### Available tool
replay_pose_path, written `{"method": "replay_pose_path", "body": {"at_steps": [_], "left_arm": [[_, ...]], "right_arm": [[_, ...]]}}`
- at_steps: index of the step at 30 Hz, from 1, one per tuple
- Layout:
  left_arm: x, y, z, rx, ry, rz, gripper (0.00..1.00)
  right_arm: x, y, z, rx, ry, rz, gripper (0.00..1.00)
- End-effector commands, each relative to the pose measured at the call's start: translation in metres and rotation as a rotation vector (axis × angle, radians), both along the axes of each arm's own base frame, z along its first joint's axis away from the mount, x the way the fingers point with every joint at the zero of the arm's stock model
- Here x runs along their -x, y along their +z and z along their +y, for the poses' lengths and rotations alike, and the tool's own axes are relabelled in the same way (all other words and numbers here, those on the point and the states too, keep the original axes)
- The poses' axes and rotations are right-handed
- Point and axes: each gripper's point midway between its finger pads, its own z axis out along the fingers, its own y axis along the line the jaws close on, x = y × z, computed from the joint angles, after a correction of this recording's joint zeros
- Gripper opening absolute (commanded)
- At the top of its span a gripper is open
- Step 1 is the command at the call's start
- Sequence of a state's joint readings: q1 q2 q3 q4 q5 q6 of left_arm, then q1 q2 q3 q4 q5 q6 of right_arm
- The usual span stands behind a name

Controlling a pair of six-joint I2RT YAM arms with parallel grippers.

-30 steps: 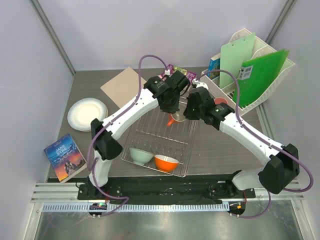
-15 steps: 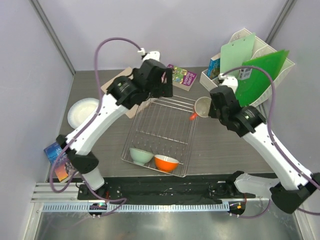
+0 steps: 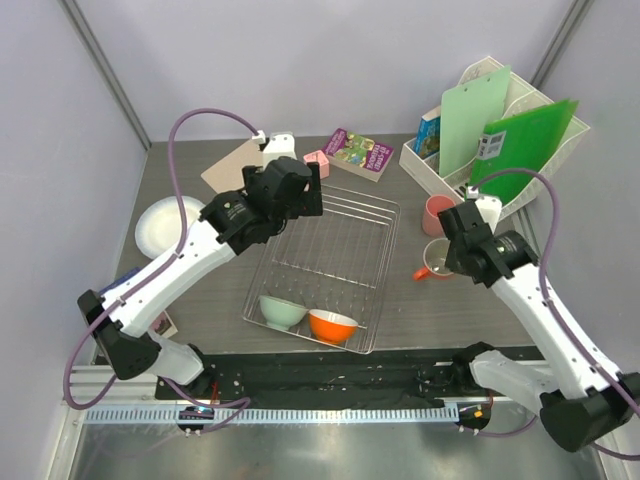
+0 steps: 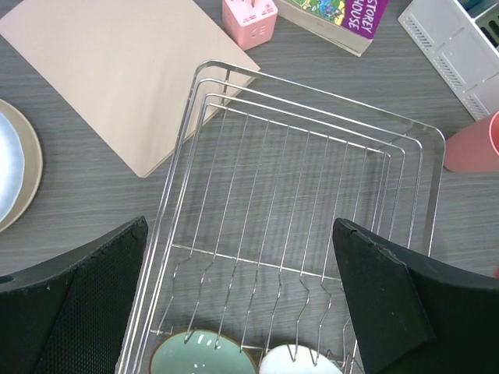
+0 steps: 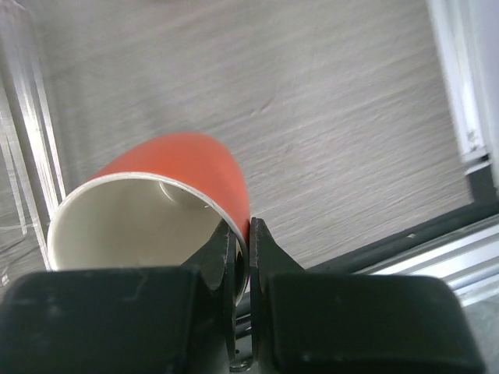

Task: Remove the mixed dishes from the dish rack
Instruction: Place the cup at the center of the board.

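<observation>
My right gripper (image 3: 447, 262) is shut on the rim of the orange cup (image 3: 430, 270), one finger inside and one outside (image 5: 242, 241). It holds the cup (image 5: 168, 179) low over the table, just right of the dish rack (image 3: 345, 215). The pink cup (image 3: 438, 212) stands on the table behind it. My left gripper (image 3: 300, 192) is open and empty above the rack's far left part (image 4: 242, 288). The mint-green bowl (image 3: 282, 311) and the orange bowl (image 3: 333, 325) sit at the rack's near end (image 4: 203, 357). Stacked plates (image 3: 170, 225) lie on the table at the left.
A beige board (image 3: 235, 170), a small pink block (image 3: 316, 159) and a book (image 3: 360, 153) lie behind the rack. A white file organiser (image 3: 500, 140) with green folders stands at the back right. Another book (image 3: 125, 290) lies near left, partly under my left arm.
My right gripper carried the orange cup out of the rack, to the right and down toward the table. My left arm drew back to the left, away from the cup.
</observation>
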State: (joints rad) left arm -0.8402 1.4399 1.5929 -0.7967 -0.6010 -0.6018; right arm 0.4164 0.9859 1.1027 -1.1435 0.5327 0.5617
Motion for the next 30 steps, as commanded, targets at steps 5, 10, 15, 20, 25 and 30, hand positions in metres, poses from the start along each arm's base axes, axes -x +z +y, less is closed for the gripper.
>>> {"method": "replay_pose_path", "body": {"at_steps": [5, 10, 15, 20, 25, 30], "left_arm": [[0.007, -0.007, 0.013, 0.023, 0.032, -0.013, 1.00], [0.011, -0.020, 0.014, 0.018, 0.032, 0.011, 1.00], [0.012, -0.029, 0.015, 0.005, 0.038, 0.031, 1.00], [0.012, -0.040, 0.015, -0.015, 0.041, 0.052, 1.00], [0.011, -0.044, 0.015, -0.027, 0.043, 0.064, 1.00], [0.011, -0.045, 0.014, -0.030, 0.043, 0.066, 1.00]], "right_arm": [[-0.063, -0.041, 0.004, -0.208, -0.058, 0.000, 0.01], [-0.090, -0.057, -0.009, -0.254, -0.106, 0.015, 0.01], [-0.103, -0.073, -0.011, -0.259, -0.122, 0.035, 0.01], [-0.102, -0.093, -0.010, -0.267, -0.138, 0.066, 0.01], [-0.101, -0.092, -0.005, -0.294, -0.127, 0.064, 0.38], [-0.099, -0.088, -0.007, -0.287, -0.131, 0.050, 0.57]]}}
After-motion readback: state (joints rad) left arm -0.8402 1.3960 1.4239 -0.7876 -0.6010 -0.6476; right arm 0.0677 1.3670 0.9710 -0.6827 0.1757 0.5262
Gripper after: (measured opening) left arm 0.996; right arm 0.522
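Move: The right gripper already holds the orange cup by its right rim. Its setting-down spot on the table is about 8 cm ahead, 3 cm to the left and 15 cm below this hand. The pink cup stands some 9 cm beyond that spot and 1 cm to its right; the dish rack's middle lies about 25 cm to the spot's left and 5 cm nearer. From the left hand, the spot is roughly 31 cm right, 3 cm back and 25 cm down. Lower the right gripper with the orange cup about 11 cm, steeply at first, then easing forward some 9 cm towards the pink cup, rolling its left side up about 15 degrees. Once it is down, open the fingers about halfway to let go of the rim. Meanwhile sink the open, empty left gripper about 5 cm over the dish rack. ##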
